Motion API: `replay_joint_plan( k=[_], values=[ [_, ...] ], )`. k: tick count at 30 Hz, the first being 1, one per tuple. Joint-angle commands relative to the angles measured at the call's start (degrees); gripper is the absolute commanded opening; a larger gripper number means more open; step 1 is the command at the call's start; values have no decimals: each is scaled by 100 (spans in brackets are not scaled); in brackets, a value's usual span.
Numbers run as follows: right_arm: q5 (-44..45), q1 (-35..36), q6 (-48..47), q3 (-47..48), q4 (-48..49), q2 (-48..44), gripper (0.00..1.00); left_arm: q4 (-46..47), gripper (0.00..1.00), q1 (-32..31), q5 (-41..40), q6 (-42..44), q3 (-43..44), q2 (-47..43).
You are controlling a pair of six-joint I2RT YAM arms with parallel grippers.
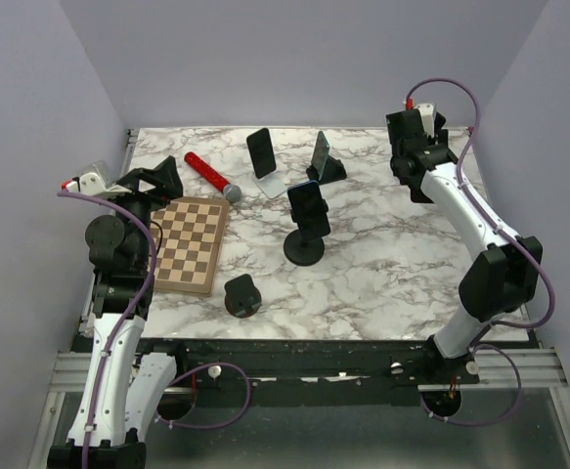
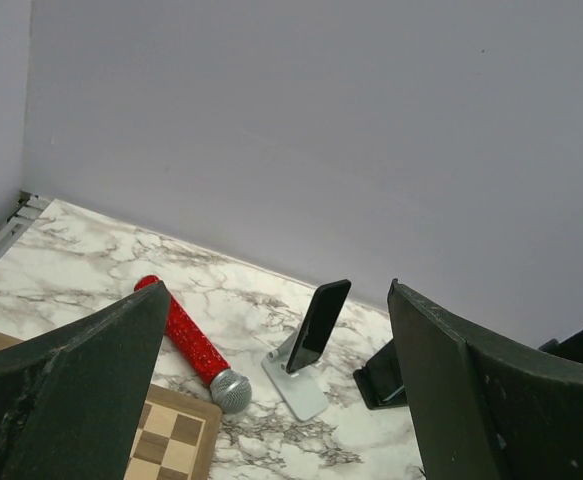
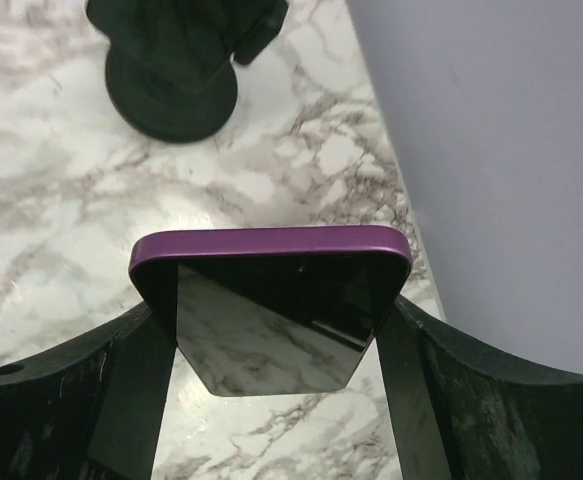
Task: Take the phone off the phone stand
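Note:
A phone in a purple case [image 3: 271, 300] with a dark, reflective screen hangs above the marble table. My right gripper [image 3: 271, 312] is shut on its two long sides. A black phone stand with a round base [image 3: 171, 70] stands on the table beyond the phone, apart from it. From the top camera, the right gripper [image 1: 409, 147] is at the far right near the wall, and the arm hides the held phone. My left gripper [image 1: 153, 181] hovers open over the chessboard's far edge, with nothing between its fingers [image 2: 91, 370].
A black phone [image 1: 261, 152] leans on a silver stand [image 1: 274, 185]. Another phone [image 1: 307, 204] sits on a black round-based stand [image 1: 305, 249], and one more rests in a black wedge stand [image 1: 326, 159]. A red microphone [image 1: 209, 174], a chessboard [image 1: 189, 244] and a small black stand [image 1: 242, 295] lie to the left.

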Motion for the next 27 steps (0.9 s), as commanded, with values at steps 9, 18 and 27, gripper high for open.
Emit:
replay_joint_plan(
  k=[9,18,27],
  values=[
    [-1544,-1078,15,-93,-960,826,1,61,99,-450,40,438,37,-39],
    [-2545,-2137,-651,-910,-439,821,1,38,99,-1425,-381,1281,107,-226],
    [-2291,-2337,-1098,-1300,-129,765,1,137,99,-2421,-702,1750,67,-652]
  ],
)
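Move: The right hand holds the purple-edged phone; the bare marble near the table's right edge lies about 5 cm back, 11 cm to its right and 21 cm below. The tall phone stand is roughly 9 cm straight ahead and 13 cm below, the centre phone stand some 25 cm left and 12 cm back, 13 cm below. From the empty left hand, that bare spot lies about 68 cm right, 7 cm ahead and 34 cm below. Keeping its pinch on the phone's sides, the right hand sinks some 16 cm while swinging about 11 cm right and a little back, away from the tall phone stand towards the bare marble by the right edge, its fingers tipping down some 30 degrees and the descent easing off at the end. The open, empty left hand starts a moment later and swings right over the chessboard, then also draws back and rises slightly, turning a little clockwise. ##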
